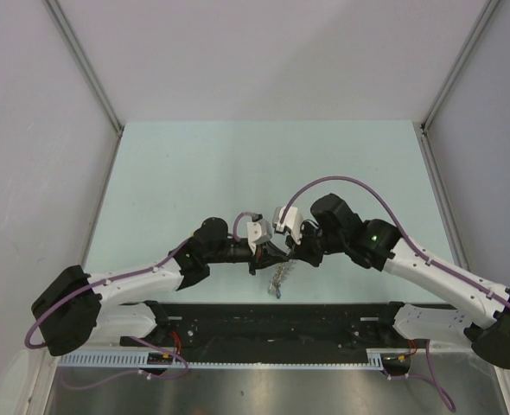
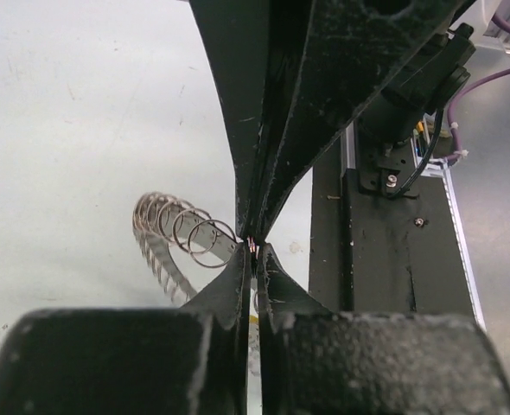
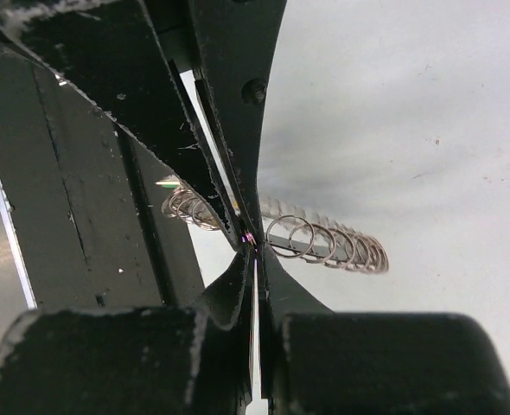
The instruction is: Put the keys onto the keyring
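The keyring is a long coil of thin wire rings, hanging just above the table below the two arms. In the left wrist view the rings fan out left of my left gripper, which is shut. My right gripper is shut too, with rings on both sides of it. The tips of both grippers meet nose to nose on the wire, where a tiny pinkish glint shows. Of the keys, only a yellow speck and a green speck show, mostly hidden.
The black base rail of the arms runs along the table's near edge, nearer than the grippers. The pale green tabletop stretches away beyond them, with grey walls on three sides.
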Controlling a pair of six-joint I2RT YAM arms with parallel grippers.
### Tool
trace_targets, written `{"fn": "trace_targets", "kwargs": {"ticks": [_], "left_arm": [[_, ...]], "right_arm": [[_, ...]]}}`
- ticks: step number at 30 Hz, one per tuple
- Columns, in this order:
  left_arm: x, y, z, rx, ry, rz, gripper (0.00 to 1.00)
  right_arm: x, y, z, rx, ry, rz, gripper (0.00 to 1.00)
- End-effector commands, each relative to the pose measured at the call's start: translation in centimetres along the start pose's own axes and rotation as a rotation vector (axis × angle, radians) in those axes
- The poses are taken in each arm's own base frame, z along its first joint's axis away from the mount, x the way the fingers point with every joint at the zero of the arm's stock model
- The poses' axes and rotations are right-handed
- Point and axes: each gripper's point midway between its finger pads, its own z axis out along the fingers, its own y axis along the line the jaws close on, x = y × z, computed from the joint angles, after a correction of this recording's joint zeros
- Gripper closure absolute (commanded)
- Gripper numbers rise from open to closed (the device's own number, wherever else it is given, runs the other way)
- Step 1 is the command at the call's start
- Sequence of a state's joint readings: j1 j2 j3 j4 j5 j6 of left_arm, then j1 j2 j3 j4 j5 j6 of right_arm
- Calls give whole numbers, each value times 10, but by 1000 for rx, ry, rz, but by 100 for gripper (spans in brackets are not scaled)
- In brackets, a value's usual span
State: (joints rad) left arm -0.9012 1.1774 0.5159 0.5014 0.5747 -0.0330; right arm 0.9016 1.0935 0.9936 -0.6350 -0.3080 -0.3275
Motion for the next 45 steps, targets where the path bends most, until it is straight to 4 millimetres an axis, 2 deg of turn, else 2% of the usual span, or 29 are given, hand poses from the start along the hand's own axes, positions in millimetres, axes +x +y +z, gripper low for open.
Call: {"fn": "trace_targets", "kwargs": {"ticks": [1, 4, 5, 6, 7, 9, 10, 11, 12, 13, 14, 15, 16, 17, 18, 21, 23, 24, 26, 28, 37, 45], "left_arm": [[-20, -3, 0, 16, -32, 49, 99], [-28, 1, -3, -26, -63, 42, 100], [-29, 3, -3, -39, -72, 37, 100], [-30, 3, -5, -50, -83, 22, 100], [-35, 5, -6, -65, -110, 24, 100], [-34, 11, -8, -114, -133, -29, 100], [-36, 12, -10, -124, -153, -42, 100], [-47, 13, -11, -141, -212, -65, 100], [-42, 14, -13, -151, -222, -89, 100], [-44, 14, -15, -156, -246, -102, 100], [-48, 15, -18, -170, -290, -126, 100], [-50, 15, -20, -178, -311, -139, 100], [-54, 15, -22, -180, -339, -141, 100], [-57, 13, -25, -179, -374, -155, 100], [-60, 15, -28, -191, -397, -160, 99], [-66, 14, -32, -189, -450, -175, 100], [-66, 12, -34, -182, -471, -191, 100], [-72, 10, -36, -171, -499, -184, 100], [-73, 8, -37, -164, -515, -195, 100], [-74, 7, -37, -154, -521, -198, 99], [-78, 4, -35, -130, -535, -196, 100], [-80, 3, -35, -120, -540, -193, 100]], "right_arm": [[-15, 5, -5, -17, -63, -29, 100], [-17, 2, -6, 3, -67, -14, 98], [-18, 1, -7, 11, -71, -8, 94], [-20, -1, -8, 28, -82, -5, 83], [-24, -3, -13, 45, -102, 13, 79], [-32, -10, -18, 95, -152, 26, 71], [-35, -14, -21, 117, -176, 49, 68], [-36, -15, -28, 133, -212, 59, 67], [-44, -17, -31, 137, -263, 64, 66], [-45, -23, -36, 154, -298, 110, 66], [-44, -19, -39, 136, -335, 122, 66], [-53, -21, -43, 142, -405, 125, 66], [-55, -22, -45, 141, -439, 145, 66], [-48, -20, -44, 131, -463, 190, 65], [-57, -21, -47, 133, -525, 190, 66], [-57, -14, -44, 96, -609, 231, 66], [-66, -11, -46, 71, -681, 223, 66], [-58, -9, -39, 59, -677, 248, 66], [-63, -8, -41, 52, -726, 248, 66], [-57, -8, -37, 44, -737, 271, 65], [-60, -14, -42, 47, -837, 298, 66], [-59, -8, -39, 1, -831, 286, 67]]}}
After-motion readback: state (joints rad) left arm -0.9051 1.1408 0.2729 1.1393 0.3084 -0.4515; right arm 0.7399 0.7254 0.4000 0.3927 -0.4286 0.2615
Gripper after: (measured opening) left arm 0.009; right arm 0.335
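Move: Meeting at the keyring's rim, the left fingers already pinch a small wire loop close beside the right hand's grip. The ring's middle hangs about 6 cm below and 2 cm back of both hands, straight below the left and 1 cm left of the right. From the left hand, the blue-tag key hangs some 5 cm back, 1 cm left and 11 cm below; loose keys lie about 11 cm forward, 22 cm left and 16 cm below. Keeping its pinch on the loop, the left hand lifts the keyring about 5 cm, easing slightly left and forward, its fingers tipping up some 25 degrees. The right hand opens to about a third and lets go, backs off up and to its right, then dips back left to the loop and rises with the left, its down-slanted fingers tilting up about 45 degrees to near level. ##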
